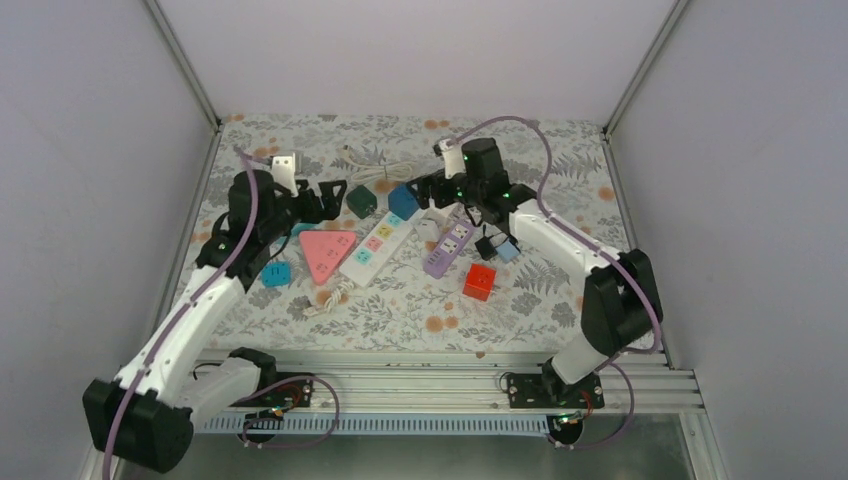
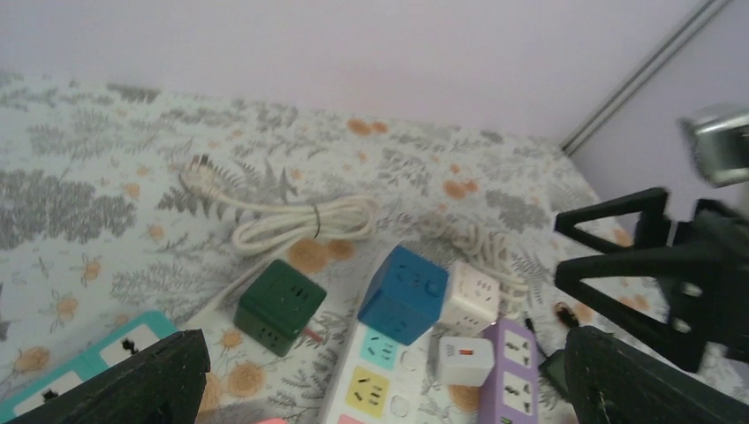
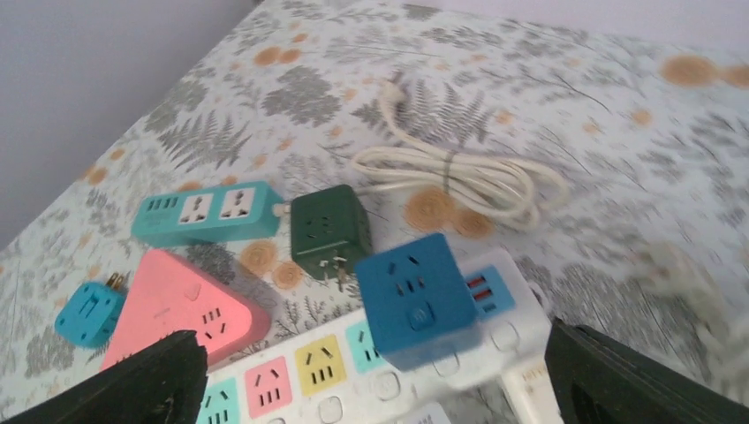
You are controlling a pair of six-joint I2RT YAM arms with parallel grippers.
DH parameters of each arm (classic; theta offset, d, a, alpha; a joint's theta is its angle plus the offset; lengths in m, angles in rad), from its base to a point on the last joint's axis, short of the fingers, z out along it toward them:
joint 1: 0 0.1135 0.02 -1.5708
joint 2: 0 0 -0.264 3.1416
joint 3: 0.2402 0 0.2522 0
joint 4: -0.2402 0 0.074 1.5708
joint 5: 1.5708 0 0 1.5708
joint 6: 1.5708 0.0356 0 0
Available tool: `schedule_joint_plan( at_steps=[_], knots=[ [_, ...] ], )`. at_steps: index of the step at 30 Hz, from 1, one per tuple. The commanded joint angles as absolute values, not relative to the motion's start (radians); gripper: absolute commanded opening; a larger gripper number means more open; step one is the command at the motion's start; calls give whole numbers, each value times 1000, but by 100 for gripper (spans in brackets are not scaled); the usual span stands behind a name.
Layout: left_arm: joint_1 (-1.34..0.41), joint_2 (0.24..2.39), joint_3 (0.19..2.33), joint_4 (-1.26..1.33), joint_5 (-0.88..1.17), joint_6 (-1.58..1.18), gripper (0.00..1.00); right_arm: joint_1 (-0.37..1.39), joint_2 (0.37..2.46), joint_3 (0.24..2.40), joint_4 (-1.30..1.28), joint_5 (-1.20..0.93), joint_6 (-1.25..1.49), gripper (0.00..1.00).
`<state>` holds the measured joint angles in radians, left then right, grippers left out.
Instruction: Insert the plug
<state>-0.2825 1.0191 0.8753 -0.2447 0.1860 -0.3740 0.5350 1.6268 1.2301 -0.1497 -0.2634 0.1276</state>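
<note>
The plug is a blue cube standing on the far end of the white power strip, beside its USB ports; its prongs are hidden. My right gripper is open just right of the cube, and nothing is between its fingers. My left gripper is open to the left of a green cube and holds nothing.
A pink triangular socket, a teal strip and a small teal cube lie left. A purple strip, white cube, white charger and red cube lie right. A coiled white cable lies behind.
</note>
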Motion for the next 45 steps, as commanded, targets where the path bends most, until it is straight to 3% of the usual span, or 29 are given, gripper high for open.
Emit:
schedule_joint_plan(
  at_steps=[1, 5, 12, 14, 18, 25, 33, 39, 45],
  knots=[
    [-285, 876, 856, -241, 239, -333, 100, 507, 1579, 1145, -265, -125, 322, 96],
    [-284, 790, 829, -252, 283, -299, 100, 503, 1488, 1003, -213, -164, 392, 95],
    [-285, 711, 751, -223, 351, -293, 100, 516, 1542, 1005, -288, -189, 330, 95],
    [-284, 704, 739, -209, 352, -293, 100, 539, 1583, 1025, -299, -195, 280, 88],
    [-285, 725, 724, -172, 378, -327, 100, 559, 1655, 1079, -321, -208, 191, 77],
    [-285, 816, 716, -86, 450, -394, 100, 560, 1774, 1139, -274, -166, 79, 77],
    [-285, 856, 667, 22, 439, -424, 100, 561, 1883, 1210, -334, -277, -67, 73],
    [-285, 911, 651, 112, 433, -475, 100, 562, 1941, 1253, -368, -200, -115, 58],
    [-289, 960, 632, 209, 456, -557, 99, 562, 1975, 1300, -399, -156, -155, 31]
  ],
)
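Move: The white charger stands about 19 cm below the right hand, some 3 cm back and 1 cm right. From that hand the blue block on the power strip lies 3 cm ahead and 4 cm left, the white adapter 3 cm ahead and 2 cm right, the purple strip 7 cm back and 6 cm right. From the left hand the charger is roughly 4 cm ahead, 19 cm right and 25 cm down. Right hand sinks about 18 cm to the white charger, fingers narrowing around it; left swings back, then forward-right. ##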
